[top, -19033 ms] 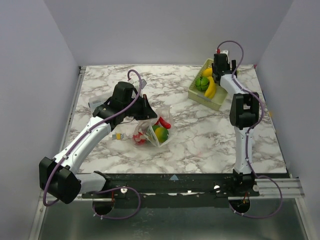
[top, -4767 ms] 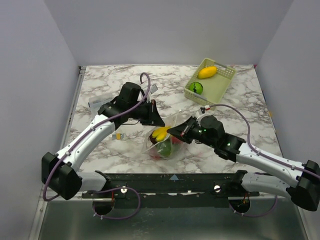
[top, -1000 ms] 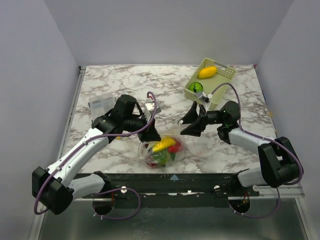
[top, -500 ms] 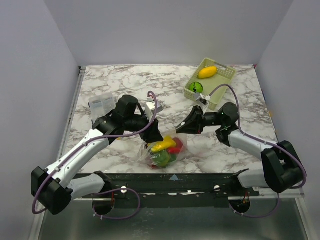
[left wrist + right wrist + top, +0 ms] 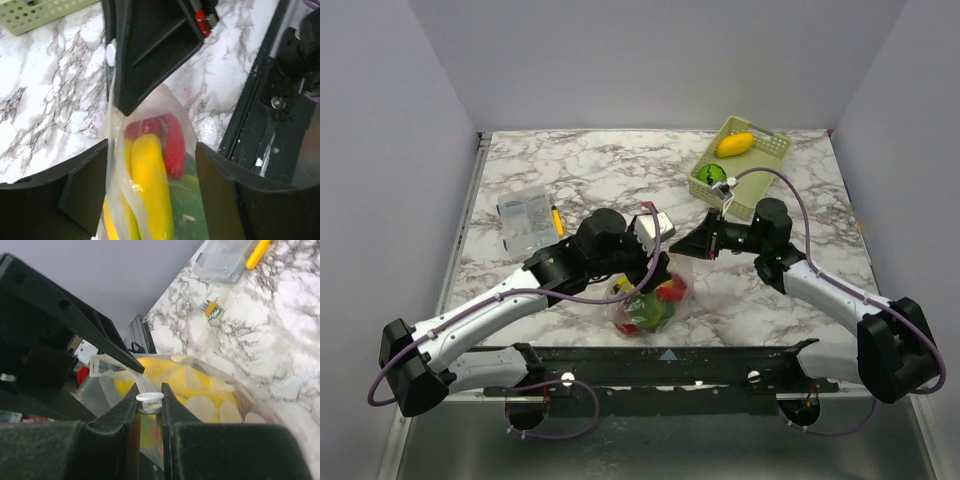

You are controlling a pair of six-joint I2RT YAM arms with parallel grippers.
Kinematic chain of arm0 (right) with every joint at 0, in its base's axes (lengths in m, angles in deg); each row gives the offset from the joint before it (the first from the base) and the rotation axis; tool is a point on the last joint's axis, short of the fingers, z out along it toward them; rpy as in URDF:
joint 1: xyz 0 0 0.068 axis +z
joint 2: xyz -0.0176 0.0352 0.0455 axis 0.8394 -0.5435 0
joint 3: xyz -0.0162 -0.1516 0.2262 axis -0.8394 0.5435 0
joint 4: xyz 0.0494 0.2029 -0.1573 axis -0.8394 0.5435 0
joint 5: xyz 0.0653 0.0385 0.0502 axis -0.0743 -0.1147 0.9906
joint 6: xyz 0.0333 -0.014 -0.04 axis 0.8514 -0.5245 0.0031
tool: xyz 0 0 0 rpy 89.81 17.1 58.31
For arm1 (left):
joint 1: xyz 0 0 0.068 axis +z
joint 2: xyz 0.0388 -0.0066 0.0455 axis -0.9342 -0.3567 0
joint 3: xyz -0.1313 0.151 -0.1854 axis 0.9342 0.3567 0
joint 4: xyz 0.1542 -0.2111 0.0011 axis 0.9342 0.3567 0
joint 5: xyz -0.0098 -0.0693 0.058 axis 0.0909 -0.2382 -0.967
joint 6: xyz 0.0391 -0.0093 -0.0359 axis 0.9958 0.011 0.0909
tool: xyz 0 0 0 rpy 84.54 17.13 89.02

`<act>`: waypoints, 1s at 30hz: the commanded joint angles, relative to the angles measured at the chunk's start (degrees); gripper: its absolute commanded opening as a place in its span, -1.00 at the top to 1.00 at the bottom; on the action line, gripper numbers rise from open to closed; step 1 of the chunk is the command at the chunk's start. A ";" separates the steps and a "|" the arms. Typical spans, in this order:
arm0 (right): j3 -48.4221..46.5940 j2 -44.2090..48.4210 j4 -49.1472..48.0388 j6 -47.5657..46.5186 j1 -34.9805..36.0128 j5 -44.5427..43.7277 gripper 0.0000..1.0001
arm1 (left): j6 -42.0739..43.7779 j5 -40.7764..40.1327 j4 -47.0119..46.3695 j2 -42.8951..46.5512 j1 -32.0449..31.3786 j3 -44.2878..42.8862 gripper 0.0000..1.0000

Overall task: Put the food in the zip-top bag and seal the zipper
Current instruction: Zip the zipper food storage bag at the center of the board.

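The zip-top bag (image 5: pixel 645 303) lies at the table's near middle. It holds food: a yellow banana (image 5: pixel 150 185), a red pepper (image 5: pixel 171 142) and a green pepper (image 5: pixel 195 210). My left gripper (image 5: pixel 150 150) is open and straddles the bag's upper part, its fingers (image 5: pixel 82 192) apart from the plastic. In the top view the left gripper (image 5: pixel 650 268) sits over the bag's mouth. My right gripper (image 5: pixel 149 391) is shut on the zipper's white slider (image 5: pixel 150 398) at the mouth's right end. The clear zipper strip (image 5: pixel 117 365) runs left from it. From above, the right gripper (image 5: pixel 680 247) points left.
A pale-green basket (image 5: pixel 767 170) at the back right holds a yellow piece (image 5: pixel 734 145) and a green piece (image 5: pixel 713 176). A clear box (image 5: pixel 523 214) with a yellow stick (image 5: pixel 557 220) beside it lies at the left. The black rail (image 5: pixel 720 358) runs along the near edge.
My left gripper has let go of the bag, opened and swung right over it. My right gripper has closed on the zipper slider and holds it at the bag's mouth.
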 commanded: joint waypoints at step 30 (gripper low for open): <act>-4.88 7.55 11.60 -23.19 0.46 14.16 -0.25 | 10.40 37.95 14.39 -6.46 15.84 -8.96 1.00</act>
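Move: The zip strip of the storage bag runs just in front of the open left gripper, about 2 cm ahead, 1 cm right and 1 cm lower. The right gripper already pinches the white slider, some 3 cm ahead and 4 cm right of the left hand; from the right hand the strip lies 3 cm left, 1 cm back and 1 cm down. The yellow banana in the bag is roughly 7 cm below the left hand, 5 cm left and 2 cm back; the red pepper lies 8 cm below it, 3 cm back and 3 cm right. Bring the left gripper about 2.5 cm forward and slightly down onto the zip strip beside the slider and pinch it shut, then draw it some 3.5 cm left, rising a little. As the left fingers close, open the right ones to let go of the slider, lifting slightly, then move back about 5 cm, keeping them open around the slider. ##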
